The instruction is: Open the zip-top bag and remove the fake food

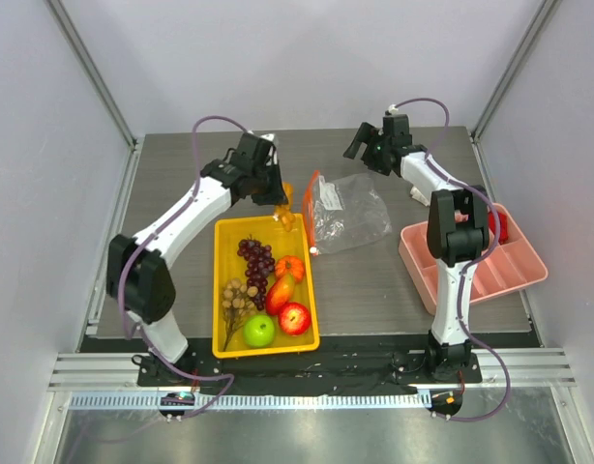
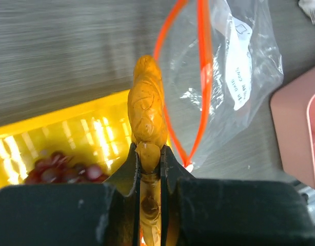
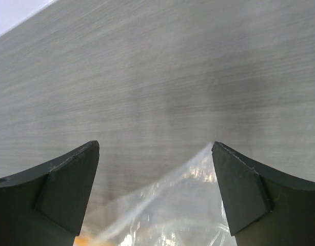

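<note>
The zip-top bag lies flat on the table, right of the yellow tray, its orange-red mouth gaping open. My left gripper is shut on a yellow-orange fake food piece and holds it over the tray's far right corner, beside the bag's mouth. The tray holds other fake food: purple grapes, an orange pumpkin, a red apple, a green apple and a tan cluster. My right gripper hangs open above the bag's far edge, with nothing between its fingers.
A pink compartment tray sits at the right edge of the table, next to the right arm. A white cloth lies just beyond the bag, towards the pink tray. Grey walls and metal posts close off the back and sides.
</note>
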Controlling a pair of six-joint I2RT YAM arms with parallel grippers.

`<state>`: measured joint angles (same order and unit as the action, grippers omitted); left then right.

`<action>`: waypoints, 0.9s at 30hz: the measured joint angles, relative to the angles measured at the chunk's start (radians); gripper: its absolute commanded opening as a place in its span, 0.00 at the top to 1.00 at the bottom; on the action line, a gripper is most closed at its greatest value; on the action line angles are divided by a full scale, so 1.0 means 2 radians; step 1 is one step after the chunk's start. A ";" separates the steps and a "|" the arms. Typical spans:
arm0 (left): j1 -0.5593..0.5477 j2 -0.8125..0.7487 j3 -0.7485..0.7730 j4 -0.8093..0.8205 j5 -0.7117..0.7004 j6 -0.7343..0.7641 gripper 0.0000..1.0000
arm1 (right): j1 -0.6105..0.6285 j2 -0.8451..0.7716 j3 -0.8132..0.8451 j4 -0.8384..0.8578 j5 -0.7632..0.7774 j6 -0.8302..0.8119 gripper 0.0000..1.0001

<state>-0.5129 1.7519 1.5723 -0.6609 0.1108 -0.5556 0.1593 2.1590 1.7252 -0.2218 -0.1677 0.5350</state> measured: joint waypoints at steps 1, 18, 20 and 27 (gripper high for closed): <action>0.000 -0.019 -0.009 -0.004 -0.018 0.000 1.00 | -0.001 0.010 0.018 -0.005 0.004 -0.003 0.04; 0.004 -0.151 -0.273 0.100 0.003 -0.039 0.73 | 0.045 -0.108 -0.002 -0.143 0.110 -0.047 0.00; 0.004 -0.151 -0.285 0.113 -0.003 -0.038 0.59 | 0.071 -0.154 -0.021 -0.149 0.124 -0.052 0.00; -0.005 -0.177 -0.341 0.117 -0.027 -0.044 0.08 | 0.136 -0.287 -0.136 -0.146 0.156 -0.058 0.00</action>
<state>-0.5220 1.3975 0.8898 -0.4271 0.0566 -0.6437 0.4316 1.5841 1.4536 -0.5133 0.1452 0.4187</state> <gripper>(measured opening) 0.878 0.995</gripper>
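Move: The left hand grips the knobbly orange food some 15 cm above its landing spot in the yellow tray, which lies about 11 cm back and 4 cm left. Red grapes sit 12 cm back, 7 left of that hand; the small pumpkin 13 back, 1 right; the emptied bag 3 ahead, 16 right. From the open right hand, the bag is roughly 16 cm back, 6 left and 9 below, the white cloth 9 back, 15 right. Back and a little left, the left hand first lifts about 3 cm, then sinks some 12 cm over the tray and opens wide, letting go of the orange food between grapes and pumpkin. The empty, open right hand edges forward, then swings about 18 cm back and rises roughly 12 cm to come over the bag, its left side tipping down some 15 degrees. ##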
